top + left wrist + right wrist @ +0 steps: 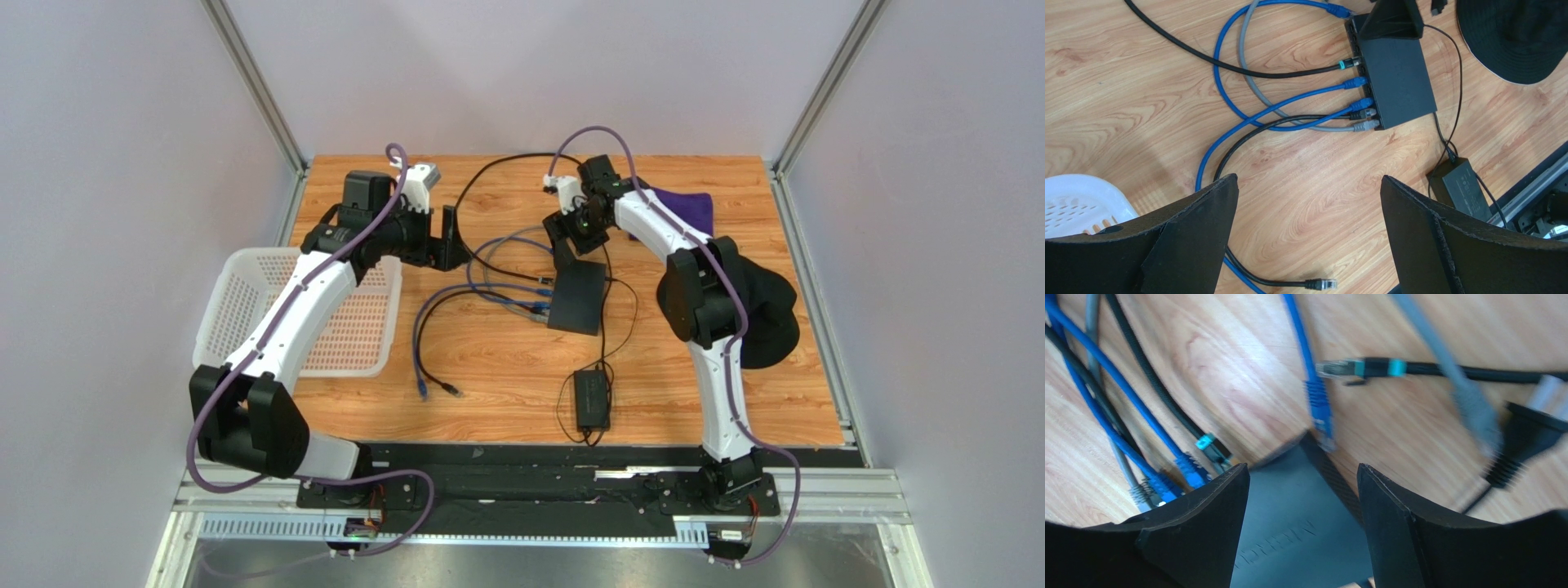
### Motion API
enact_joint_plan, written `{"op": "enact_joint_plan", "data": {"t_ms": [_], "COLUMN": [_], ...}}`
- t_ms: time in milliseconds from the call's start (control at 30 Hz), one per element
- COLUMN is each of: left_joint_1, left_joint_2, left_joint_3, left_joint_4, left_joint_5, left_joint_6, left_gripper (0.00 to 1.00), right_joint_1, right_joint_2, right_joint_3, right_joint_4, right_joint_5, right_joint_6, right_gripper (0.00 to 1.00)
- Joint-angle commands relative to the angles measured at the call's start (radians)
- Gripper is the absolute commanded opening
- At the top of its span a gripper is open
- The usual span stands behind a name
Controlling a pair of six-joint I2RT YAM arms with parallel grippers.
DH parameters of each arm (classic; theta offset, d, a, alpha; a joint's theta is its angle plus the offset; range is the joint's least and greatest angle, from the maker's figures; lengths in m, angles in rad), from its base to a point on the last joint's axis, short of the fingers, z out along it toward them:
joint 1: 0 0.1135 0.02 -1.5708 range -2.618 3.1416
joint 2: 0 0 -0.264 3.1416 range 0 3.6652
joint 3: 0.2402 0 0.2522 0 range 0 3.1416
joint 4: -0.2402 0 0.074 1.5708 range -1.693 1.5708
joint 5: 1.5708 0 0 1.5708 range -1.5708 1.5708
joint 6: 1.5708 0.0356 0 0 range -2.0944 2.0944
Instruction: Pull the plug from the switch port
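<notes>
The switch [577, 298] is a flat black box mid-table. Along its left edge sit several plugs [1359, 104]: a black one with a teal band [1349, 63], two blue, a black and a grey [1365, 125]. My right gripper [567, 251] is at the switch's far end. In the right wrist view, which is blurred, it [1303, 468] is open with the switch top [1290, 520] showing between its fingers; I cannot tell whether they touch it. My left gripper [451, 245] hangs wide open left of the switch [1398, 73], over wood and cables, with nothing in it.
Loose cable ends lie about: a black plug [1319, 284], a blue one [1339, 11], and beyond the switch a teal-banded one [1339, 369], a blue one [1321, 416] and a grey one [1478, 413]. A power brick [593, 398] lies near, a white basket [313, 312] left, a black hat [767, 312] right.
</notes>
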Motion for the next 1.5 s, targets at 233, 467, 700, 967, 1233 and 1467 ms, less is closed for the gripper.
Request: {"op": "enact_joint_plan", "data": {"t_ms": [233,467,700,967,1233,1467], "left_joint_1": [0.002,0.002,0.003,0.008,-0.011,-0.104], "left_joint_2": [-0.049,-0.056,-0.079,-0.106,-0.018,0.092], "left_joint_3": [-0.016,-0.055,-0.094,-0.119,-0.113,-0.107], "left_joint_4": [0.004,0.039,0.062,0.07,0.096,0.203], "left_joint_5": [-0.014,-0.008,-0.014,-0.017,0.056,0.107], "left_joint_6": [0.031,0.02,0.005,0.01,-0.009,-0.043], "left_gripper": [0.94,0.94,0.94,0.95,0.95,0.94], "right_joint_1": [0.106,0.161,0.216,0.123,0.017,-0.009], "right_joint_2": [-0.091,-0.174,-0.213,-0.338,-0.633,-0.812], "right_joint_3": [-0.165,-0.272,-0.278,-0.244,-0.405,-0.565], "right_joint_4": [0.005,0.017,0.014,-0.006,0.014,0.037], "right_joint_5": [-0.094,-0.122,-0.143,-0.076,0.05,0.119], "right_joint_6": [0.0,0.026,0.052,0.087,0.032,0.02], "right_gripper": [0.67,0.67,0.67,0.71,0.72,0.72]}}
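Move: The switch lies just under my open right fingers, its middle about 8 cm back, 1 cm right and 3 cm below, so the hand is over its far end. The loose-looking blue plug sits by its far-left corner, roughly 4 cm left and 1 cm ahead of my hand. The power adapter is some 28 cm back and 3 cm right. From my left hand the switch is about 2 cm ahead, 22 cm right and 21 cm down. I hook my right fingers, still open, at the switch's far end and drag it back about 12 cm and left some 7 cm, towards the power adapter, sinking slightly at first. Then I let it go, swinging up some 15 cm and to the right. My open left hand eases down about 4.5 cm, drifting right at the end. ##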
